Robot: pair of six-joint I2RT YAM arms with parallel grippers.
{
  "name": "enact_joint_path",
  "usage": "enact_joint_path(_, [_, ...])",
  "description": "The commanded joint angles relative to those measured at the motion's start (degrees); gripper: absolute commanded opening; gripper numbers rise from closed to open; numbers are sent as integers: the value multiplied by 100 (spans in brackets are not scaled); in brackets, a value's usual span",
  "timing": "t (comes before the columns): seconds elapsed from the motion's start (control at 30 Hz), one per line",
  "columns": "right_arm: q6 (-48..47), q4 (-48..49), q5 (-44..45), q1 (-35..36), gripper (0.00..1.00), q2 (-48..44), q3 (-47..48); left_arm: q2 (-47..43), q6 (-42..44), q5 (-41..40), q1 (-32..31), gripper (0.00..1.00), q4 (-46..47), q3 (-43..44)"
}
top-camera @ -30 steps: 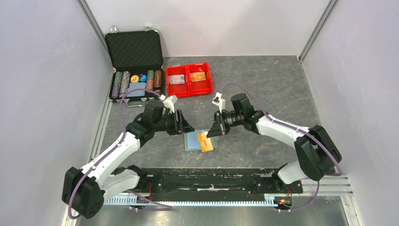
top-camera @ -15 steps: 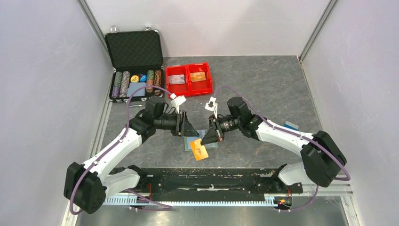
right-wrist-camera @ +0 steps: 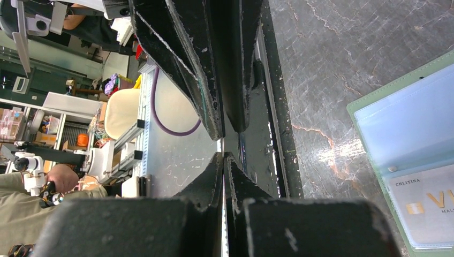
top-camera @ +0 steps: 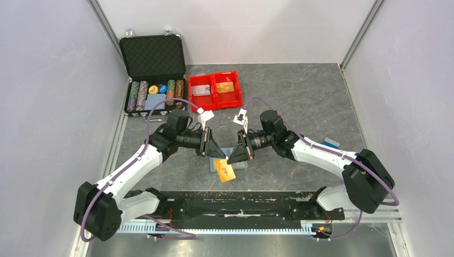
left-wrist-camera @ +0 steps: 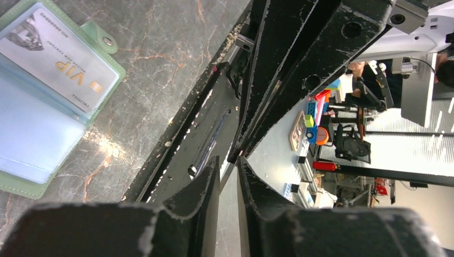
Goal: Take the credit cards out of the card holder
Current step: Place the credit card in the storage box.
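Note:
The card holder (top-camera: 242, 164) lies open and flat on the table between my two grippers, mostly hidden under them. In the wrist views its pale blue pockets (left-wrist-camera: 32, 123) (right-wrist-camera: 412, 123) show, with a whitish-grey VIP credit card (left-wrist-camera: 59, 59) (right-wrist-camera: 428, 206) in one pocket. My right gripper (top-camera: 231, 159) (right-wrist-camera: 223, 158) is shut on the orange credit card (top-camera: 226, 171), which hangs tilted above the holder's near edge. My left gripper (top-camera: 218, 155) (left-wrist-camera: 228, 163) sits at the card's upper right corner with a narrow gap between its jaws. I cannot tell if it touches the card.
A red two-compartment bin (top-camera: 214, 90) with cards in it stands at the back. An open black poker-chip case (top-camera: 154, 75) is left of it. A small blue item (top-camera: 332, 143) lies by the right arm. The black base rail (top-camera: 241, 203) runs along the near edge.
My right gripper has carried the orange card left and nearer, off the holder. My left gripper has moved right to meet it, and its jaws have narrowed.

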Motion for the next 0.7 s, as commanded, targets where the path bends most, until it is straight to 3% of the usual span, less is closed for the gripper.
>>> enact_joint_path(0.0, [70, 287, -115, 19, 0, -116, -34, 48, 342, 475, -18, 19, 39, 151])
enact_joint_path(0.17, [97, 294, -85, 17, 0, -115, 0, 126, 480, 677, -25, 3, -114, 176])
enact_joint_path(0.5, [160, 307, -84, -14, 0, -24, 97, 3, 402, 402, -72, 2, -165, 221])
enact_joint_path(0.67, [268, 324, -6, -136, 7, -27, 56, -19, -94, 81, -61, 2, 134, 248])
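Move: The orange credit card is still pinched by my right hand, its middle about 4 cm back, 1 cm left and 2 cm below that hand. From my left hand's part-open fingers, the card's middle lies some 4 cm back, neither left nor right, and about 2 cm lower. The open card holder lies roughly 5 cm ahead of my left hand, straight below on the table some 15 cm down; the red box is about 38 cm ahead and 6 cm left. I shut my left fingers on the upper edge of the orange card, right beside my right fingertips, while the left hand eases back about 1 cm towards my base and turns some 5 degrees clockwise. My right hand keeps its pinch, barely drifting back, and its grip only starts to slacken at the very end. ##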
